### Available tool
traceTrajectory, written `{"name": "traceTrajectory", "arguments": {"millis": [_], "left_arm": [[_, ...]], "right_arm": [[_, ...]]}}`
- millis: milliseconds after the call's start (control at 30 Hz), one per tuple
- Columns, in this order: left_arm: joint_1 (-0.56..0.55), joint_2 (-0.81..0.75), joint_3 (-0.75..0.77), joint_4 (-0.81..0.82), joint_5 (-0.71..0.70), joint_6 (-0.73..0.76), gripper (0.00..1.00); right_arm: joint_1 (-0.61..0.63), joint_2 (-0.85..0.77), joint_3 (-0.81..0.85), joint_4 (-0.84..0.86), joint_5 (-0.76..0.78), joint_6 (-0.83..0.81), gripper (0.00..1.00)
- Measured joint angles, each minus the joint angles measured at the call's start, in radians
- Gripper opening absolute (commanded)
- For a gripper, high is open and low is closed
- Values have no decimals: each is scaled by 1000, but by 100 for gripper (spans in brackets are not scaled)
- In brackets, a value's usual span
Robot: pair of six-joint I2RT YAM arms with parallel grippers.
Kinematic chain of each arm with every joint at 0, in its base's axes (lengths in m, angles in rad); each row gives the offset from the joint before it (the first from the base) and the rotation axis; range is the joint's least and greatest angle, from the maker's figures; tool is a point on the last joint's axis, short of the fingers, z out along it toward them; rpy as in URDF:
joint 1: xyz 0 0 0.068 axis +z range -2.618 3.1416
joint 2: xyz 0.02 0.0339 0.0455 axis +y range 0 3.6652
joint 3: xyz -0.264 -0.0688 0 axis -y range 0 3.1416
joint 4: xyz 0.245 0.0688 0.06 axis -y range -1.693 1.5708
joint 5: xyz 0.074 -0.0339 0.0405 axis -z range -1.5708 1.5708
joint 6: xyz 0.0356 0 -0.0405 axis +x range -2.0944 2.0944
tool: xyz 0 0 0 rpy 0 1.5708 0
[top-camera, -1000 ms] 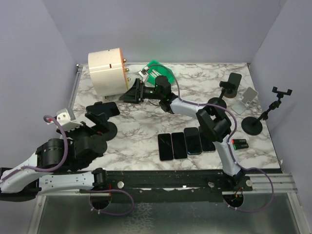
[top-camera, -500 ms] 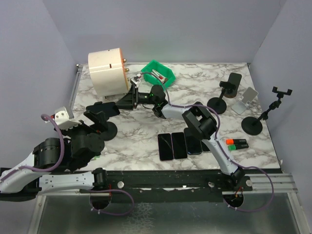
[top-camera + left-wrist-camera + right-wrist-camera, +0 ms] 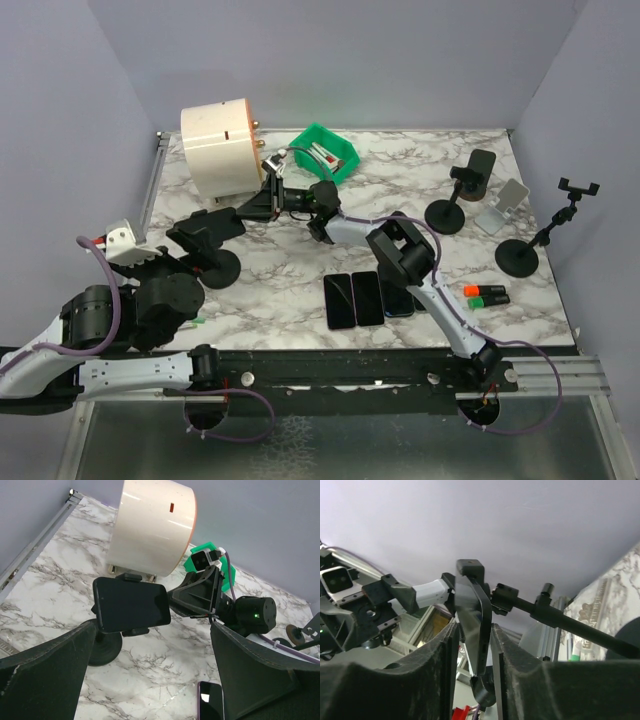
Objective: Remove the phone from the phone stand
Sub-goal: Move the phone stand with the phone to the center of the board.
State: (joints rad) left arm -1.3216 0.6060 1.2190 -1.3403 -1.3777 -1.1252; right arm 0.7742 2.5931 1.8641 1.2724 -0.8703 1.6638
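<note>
A black phone (image 3: 207, 225) sits landscape in the clamp of a black phone stand (image 3: 214, 268) at the table's left. My right gripper (image 3: 262, 200) reaches it from the right. In the right wrist view the phone (image 3: 479, 625) stands edge-on between the fingers (image 3: 444, 672), whose pads do not yet press on both faces, so the gripper (image 3: 472, 652) is still part open around it. The left wrist view shows the phone's dark screen (image 3: 131, 605) with the right gripper (image 3: 200, 592) at its right end. My left gripper (image 3: 155, 680) is open and empty, in front of the stand and apart from it.
A large white cylinder (image 3: 222, 148) stands behind the stand and a green bin (image 3: 325, 150) is to its right. Several phones (image 3: 375, 295) lie flat at centre front. More stands (image 3: 465, 185) (image 3: 545, 235) and markers (image 3: 487, 293) occupy the right side.
My right arm moved slightly left at the phone, and its jaws partly closed around the phone. The left arm shifted slightly and stayed open.
</note>
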Motion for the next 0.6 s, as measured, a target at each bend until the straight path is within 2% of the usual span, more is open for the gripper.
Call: {"name": "traceTrajectory", "arguments": {"millis": [267, 333, 433, 600], "left_arm": [[0, -7, -4, 8, 0, 10, 97], [0, -8, -4, 8, 0, 11, 97], [0, -11, -4, 8, 0, 12, 97], [0, -16, -9, 9, 0, 12, 98]], "right_arm": [[20, 50, 103, 3, -22, 43, 40], [26, 63, 124, -8, -30, 46, 39], [33, 75, 145, -29, -41, 46, 29], [39, 76, 148, -31, -42, 66, 5]]}}
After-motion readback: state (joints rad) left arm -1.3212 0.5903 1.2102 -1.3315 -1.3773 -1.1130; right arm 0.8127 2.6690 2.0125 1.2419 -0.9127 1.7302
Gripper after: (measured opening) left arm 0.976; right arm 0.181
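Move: The phone, sideways in its stand, has its middle about 8 cm to the left of the right gripper and some 3 cm back, roughly level with it; its near end already lies between the half-open fingers. The stand's round base is about 10 cm left, 4 cm back and 18 cm below. The white drum stands some 20 cm ahead and 7 cm left, its middle 8 cm lower. From the left gripper the phone lies about 13 cm ahead, 3 cm left and 14 cm below. Ease the right gripper about 2 cm to the left and as much back, over the right-hand end of the phone in the stand, turning it some 5 degrees counter-clockwise so the fingers line up with the phone's faces. Then, as the reach ends, close the half-open fingers and pinch that end front and back. ##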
